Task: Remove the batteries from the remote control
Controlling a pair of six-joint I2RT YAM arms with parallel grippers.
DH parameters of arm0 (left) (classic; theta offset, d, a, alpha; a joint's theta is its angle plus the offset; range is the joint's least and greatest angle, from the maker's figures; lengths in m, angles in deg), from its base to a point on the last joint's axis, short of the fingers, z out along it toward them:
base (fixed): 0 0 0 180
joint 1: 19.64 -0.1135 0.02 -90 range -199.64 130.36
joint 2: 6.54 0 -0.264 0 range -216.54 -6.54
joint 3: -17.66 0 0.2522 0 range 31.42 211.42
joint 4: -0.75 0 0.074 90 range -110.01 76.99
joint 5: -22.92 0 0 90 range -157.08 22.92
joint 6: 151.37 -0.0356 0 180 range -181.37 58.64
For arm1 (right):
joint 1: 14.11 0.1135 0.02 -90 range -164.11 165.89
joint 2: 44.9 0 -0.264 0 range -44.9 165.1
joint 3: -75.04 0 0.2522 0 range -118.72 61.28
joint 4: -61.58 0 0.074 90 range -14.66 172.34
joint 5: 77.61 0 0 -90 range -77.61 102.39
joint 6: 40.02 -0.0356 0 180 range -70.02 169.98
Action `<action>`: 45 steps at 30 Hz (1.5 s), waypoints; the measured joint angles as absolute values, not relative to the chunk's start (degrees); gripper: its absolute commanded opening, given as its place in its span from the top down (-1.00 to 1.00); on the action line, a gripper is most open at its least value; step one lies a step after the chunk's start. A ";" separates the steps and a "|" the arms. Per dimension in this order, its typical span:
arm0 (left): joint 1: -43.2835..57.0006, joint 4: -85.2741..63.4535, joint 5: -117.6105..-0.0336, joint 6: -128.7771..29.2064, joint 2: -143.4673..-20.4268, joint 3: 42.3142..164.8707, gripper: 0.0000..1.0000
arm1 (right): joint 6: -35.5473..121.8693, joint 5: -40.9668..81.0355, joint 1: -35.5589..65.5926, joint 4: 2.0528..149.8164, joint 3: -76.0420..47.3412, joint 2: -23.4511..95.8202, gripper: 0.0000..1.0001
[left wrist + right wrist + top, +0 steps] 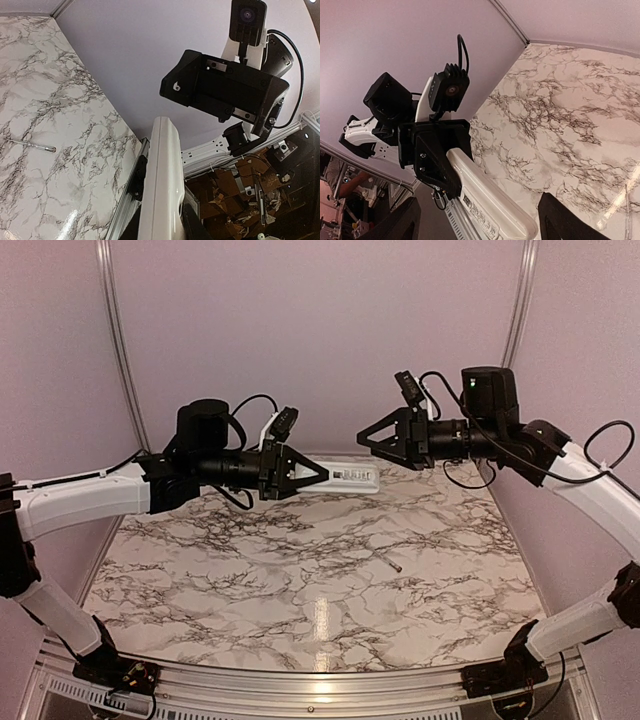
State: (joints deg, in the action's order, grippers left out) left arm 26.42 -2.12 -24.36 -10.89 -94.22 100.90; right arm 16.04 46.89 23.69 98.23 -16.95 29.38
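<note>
My left gripper [318,477] is shut on the remote control [352,478], a slim white bar held level in the air above the back of the table, its free end pointing right. In the left wrist view the remote [162,180] rises between my fingers [136,182]. My right gripper [365,438] is open and faces the remote's free end. In the right wrist view the remote [492,200], its label side showing, reaches in between my wide-apart fingers [405,222] without touching them. The left gripper [432,150] shows behind it. The batteries are hidden.
A thin grey rod [391,563] lies on the marble table [300,590], right of the middle; it also shows in the left wrist view [30,145]. Pale walls stand at the back and sides. The right gripper body [225,87] fills the upper left wrist view.
</note>
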 measured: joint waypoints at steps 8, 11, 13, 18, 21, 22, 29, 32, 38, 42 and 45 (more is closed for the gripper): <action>25.75 -7.01 -30.55 -13.90 -89.89 98.84 1.00 | 18.51 36.84 23.69 106.76 -20.41 26.65 -0.62; 25.44 -8.41 -33.39 -14.25 -88.60 98.45 1.00 | 18.08 35.03 23.69 108.66 -20.45 25.95 -0.59; 25.40 -9.07 -34.94 -14.23 -88.41 98.40 1.00 | 17.35 34.48 23.69 109.27 -20.45 25.84 -0.58; 25.33 -10.45 -37.54 -13.75 -88.49 97.92 1.00 | 14.95 32.82 23.69 109.23 -19.47 24.79 -0.58; 25.33 -10.69 -38.26 -13.12 -88.58 97.84 1.00 | 13.27 32.58 23.69 108.22 -17.17 23.46 -0.61; 25.33 -10.69 -38.46 -12.88 -88.60 97.81 1.00 | 12.74 32.58 23.69 107.96 -16.49 23.20 -0.63; 25.33 -10.31 -39.14 -11.37 -88.78 96.59 1.00 | 11.45 31.99 24.19 106.96 -15.58 23.02 -0.97; 25.33 -10.27 -39.12 -11.00 -89.48 96.59 1.00 | 11.21 31.09 24.30 106.56 -15.42 22.63 -0.97; 25.33 -10.25 -39.12 -10.73 -90.96 96.63 1.00 | 10.75 27.55 24.30 105.03 -12.63 18.54 -0.97; 25.35 -10.27 -39.12 -10.54 -92.41 97.27 1.00 | 9.97 24.43 24.28 104.03 -11.34 16.05 -0.97; 25.35 -10.31 -39.12 -10.51 -93.50 98.19 1.00 | 9.79 22.98 24.28 103.46 -10.68 15.07 -0.97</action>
State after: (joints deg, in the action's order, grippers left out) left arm 25.35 -10.31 -39.12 -10.51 -93.50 98.19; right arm 9.79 22.98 24.28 103.46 -10.68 15.07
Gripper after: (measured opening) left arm 0.215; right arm 0.985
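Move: The left gripper already holds the remote control near one end; its middle lies about 4 cm to that hand's right, level with it in height and reach. The empty, already opened right gripper has the remote's middle some 6 cm to its left, 2 cm back and 4 cm below. From the left hand, the thin pen-like tool on the table lies about 16 cm to the right, roughly level in reach and some 32 cm below. Draw the right gripper off to the right, away from the remote, by about 8 cm, yawing it some 25 degrees clockwise and spreading its fingers to fully open. Keep the left grip shut on the remote; carry it first left and forward, then sink it, about 5 cm down and 4 cm forward overall, turning counter-clockwise. ##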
